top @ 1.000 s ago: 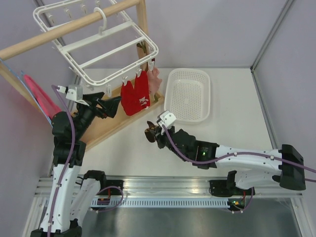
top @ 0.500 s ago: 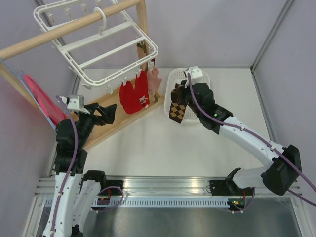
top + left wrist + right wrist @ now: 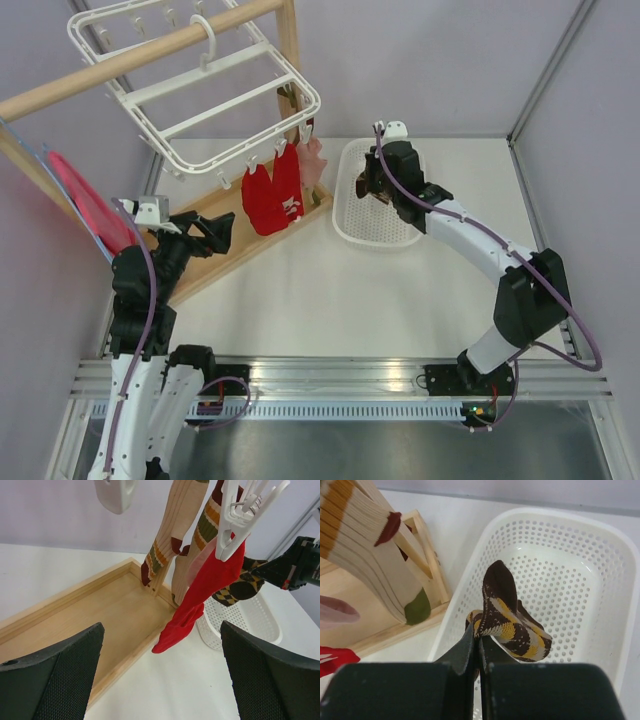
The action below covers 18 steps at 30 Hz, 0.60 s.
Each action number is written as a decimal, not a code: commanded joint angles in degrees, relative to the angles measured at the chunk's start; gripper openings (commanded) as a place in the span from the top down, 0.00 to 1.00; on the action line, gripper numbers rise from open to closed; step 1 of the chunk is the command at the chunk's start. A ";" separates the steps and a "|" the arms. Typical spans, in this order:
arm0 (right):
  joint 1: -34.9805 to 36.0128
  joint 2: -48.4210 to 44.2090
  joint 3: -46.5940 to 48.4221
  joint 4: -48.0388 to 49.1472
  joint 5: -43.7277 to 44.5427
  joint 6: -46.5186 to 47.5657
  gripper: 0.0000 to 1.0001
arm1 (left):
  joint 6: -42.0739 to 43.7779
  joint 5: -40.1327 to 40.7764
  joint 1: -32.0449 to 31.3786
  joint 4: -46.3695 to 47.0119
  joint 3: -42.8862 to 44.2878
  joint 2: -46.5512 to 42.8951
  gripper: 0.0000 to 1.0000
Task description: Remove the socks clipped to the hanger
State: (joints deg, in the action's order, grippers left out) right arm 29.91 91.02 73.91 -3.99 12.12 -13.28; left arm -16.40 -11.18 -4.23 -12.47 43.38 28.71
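The white hanger [image 3: 215, 95] hangs from a wooden bar at the upper left. Red socks [image 3: 275, 195] and a pale pink sock [image 3: 316, 160] are clipped along its near edge. My right gripper [image 3: 370, 186] is over the left end of the white basket, shut on the brown-and-cream checkered sock [image 3: 512, 625], which curls above the pinched fingers [image 3: 470, 647]. My left gripper [image 3: 226, 228] is open, over the wooden tray, left of the red socks. In the left wrist view a red sock [image 3: 210, 580] hangs from a white clip [image 3: 235, 515] ahead of the wide-apart fingers [image 3: 60, 675].
A white perforated basket [image 3: 400, 238] sits right of the rack; its rim [image 3: 600, 530] lies under the right gripper. The wooden rack's tray base [image 3: 225, 250] runs diagonally below the hanger. Striped cream socks [image 3: 170, 535] hang beside the red one. A red object [image 3: 85, 200] leans at the left wall.
The right arm has swung from the table's middle up and right, carrying the checkered sock to above the basket. The left arm has lowered slightly and stays open.
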 commanded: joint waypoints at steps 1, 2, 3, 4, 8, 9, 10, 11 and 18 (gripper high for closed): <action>-0.38 1.35 0.45 -0.05 -0.26 -1.84 0.99 | 1.11 -0.95 0.19 -0.54 -0.13 -0.23 0.00; -0.47 1.61 0.36 -0.05 -0.08 -1.93 0.99 | 1.02 -0.95 0.19 -0.54 -0.13 -0.23 0.00; -0.73 2.14 0.27 -0.23 0.10 -2.10 0.99 | 1.02 -0.95 0.19 -0.63 -0.13 -0.32 0.00; -0.82 2.40 0.36 -0.49 0.18 -2.10 0.99 | 1.02 -0.95 0.19 -0.71 -0.22 -0.41 0.00; -1.70 2.41 1.24 -1.19 -0.16 -1.93 0.99 | 0.85 -0.86 0.19 -0.71 -0.22 -0.32 0.00; -2.05 2.23 1.24 -1.46 -0.51 -1.84 0.93 | 0.76 -0.86 0.19 -0.71 -0.13 -0.06 0.00; -2.31 2.23 1.15 -1.90 -0.87 -1.75 0.79 | 0.67 -0.95 0.19 -0.80 -0.05 0.03 0.00; -2.57 2.05 0.89 -2.16 -1.65 -1.75 0.59 | 0.50 -1.30 0.19 -0.80 0.04 0.21 0.00; -5.30 0.47 -2.27 -2.95 -2.89 -2.28 0.02 | 0.32 -1.92 0.19 -1.06 0.13 1.00 0.00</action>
State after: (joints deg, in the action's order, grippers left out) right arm 25.69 93.65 73.30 -6.17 10.35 -15.03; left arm -16.40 -12.16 -4.23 -13.56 43.20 29.61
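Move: The right hand, shut on the checkered sock, is already over the near left part of the white basket, whose middle lies about 7 cm ahead, 4 cm to its right and some 18 cm below. Of the socks still clipped up, the red pair hangs about 25 cm to its left and 4 cm nearer, the pink one about 17 cm left and 3 cm farther out, both near its height. From the left hand the basket is roughly 26 cm ahead, 42 cm right and 27 cm below. The right hand, still pinching the checkered sock, first sinks about 3 cm towards the basket floor, its fingers tipping slightly further down. It then nearly stops sinking and opens its fingers from shut to fully wide, letting go of the sock well above the floor while it slides about 3 cm to the right, still over the basket and creeping a little forward. ##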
